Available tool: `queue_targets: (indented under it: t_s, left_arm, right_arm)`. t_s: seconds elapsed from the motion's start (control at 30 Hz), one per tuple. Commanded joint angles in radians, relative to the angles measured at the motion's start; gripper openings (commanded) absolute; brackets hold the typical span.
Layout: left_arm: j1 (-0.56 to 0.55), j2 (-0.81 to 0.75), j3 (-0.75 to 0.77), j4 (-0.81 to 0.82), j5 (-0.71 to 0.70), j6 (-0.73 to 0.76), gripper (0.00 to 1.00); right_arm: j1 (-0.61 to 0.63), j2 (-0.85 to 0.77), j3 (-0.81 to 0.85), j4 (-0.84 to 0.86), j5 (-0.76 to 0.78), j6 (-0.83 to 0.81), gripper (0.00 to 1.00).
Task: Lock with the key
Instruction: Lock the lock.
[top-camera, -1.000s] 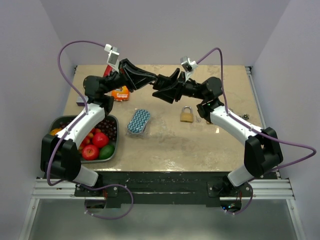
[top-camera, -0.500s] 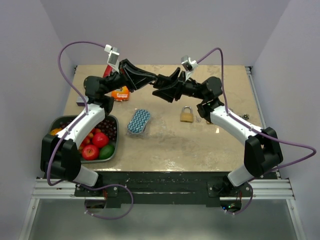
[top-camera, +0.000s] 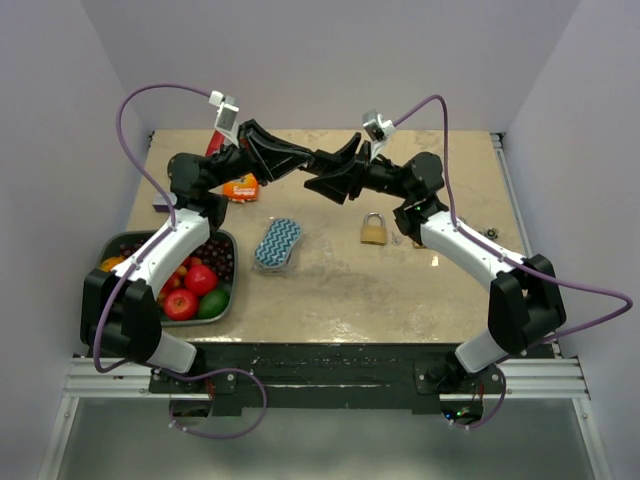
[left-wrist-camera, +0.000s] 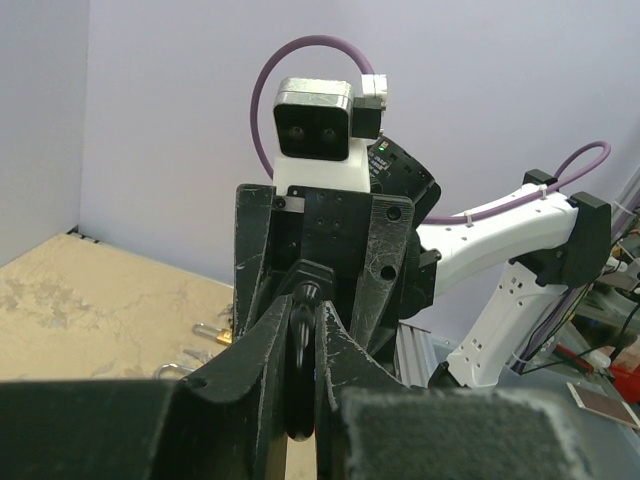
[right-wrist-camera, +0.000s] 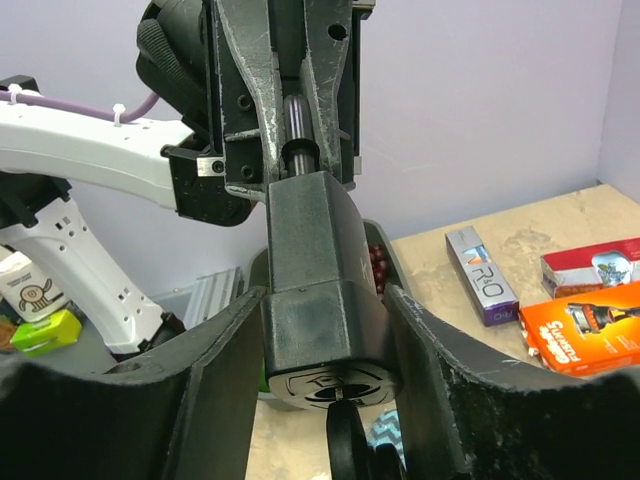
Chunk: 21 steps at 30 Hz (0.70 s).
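Both arms meet in mid-air over the back of the table. A black lock (right-wrist-camera: 320, 260) hangs between them, its round keyhole face turned to the right wrist camera. A black key (right-wrist-camera: 345, 440) sits in that keyhole, its head low between my right fingers. My left gripper (top-camera: 312, 158) (right-wrist-camera: 297, 110) is shut on the lock's far end, round a silver shaft; in the left wrist view its fingers (left-wrist-camera: 345, 360) pinch a thin black part. My right gripper (right-wrist-camera: 325, 300) (top-camera: 327, 172) flanks the lock body, open, with a narrow gap at the right finger.
On the table lie a brass padlock (top-camera: 374, 229) with small keys (top-camera: 398, 238), a blue zigzag pouch (top-camera: 277, 243) and an orange pack (top-camera: 241, 186). A tray (top-camera: 226, 240) of fruit stands at the front left. A silver-purple box (right-wrist-camera: 480, 275) lies by the orange pack.
The right gripper's jaws have spread a little round the lock body. Both arms stay almost where they were.
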Motion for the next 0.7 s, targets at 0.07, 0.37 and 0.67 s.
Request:
queue_targets:
  t_s: [0.07,0.37,0.67]
  left_arm:
    - [-0.015,-0.041,0.01,0.071,-0.002,-0.003,0.0]
    - [-0.015,-0.046,0.031,0.06,0.004,-0.008,0.0]
    - [-0.015,-0.058,0.036,0.043,0.011,0.001,0.0]
  right_arm:
    - [0.018,-0.015,0.06,-0.01,0.028,-0.057,0.67]
    - [0.018,-0.024,0.049,-0.032,0.05,-0.114,0.65]
    - [0.01,-0.052,0.03,-0.075,0.056,-0.182,0.74]
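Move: The black lock sits between the two grippers. Its body is about 3 cm to the right hand's left, nearly level with it, and the key in it points back between the right fingers, about 1 cm below the hand point. The brass padlock lies some 5 cm ahead, 13 cm right and 35 cm below. The left hand holds the shackle; the lock body is about 5 cm to its right and 1 cm above. The right fingers, close on either side of the black lock's body, spread from about half open to three-quarters, widening the gap around the body. Meanwhile the right hand eases about 1 cm forward, sinking some 0.5 cm, and turns roughly 5 degrees, partly clockwise with its tips swinging forward. The left hand stays put, keeping its grip on the shackle. ##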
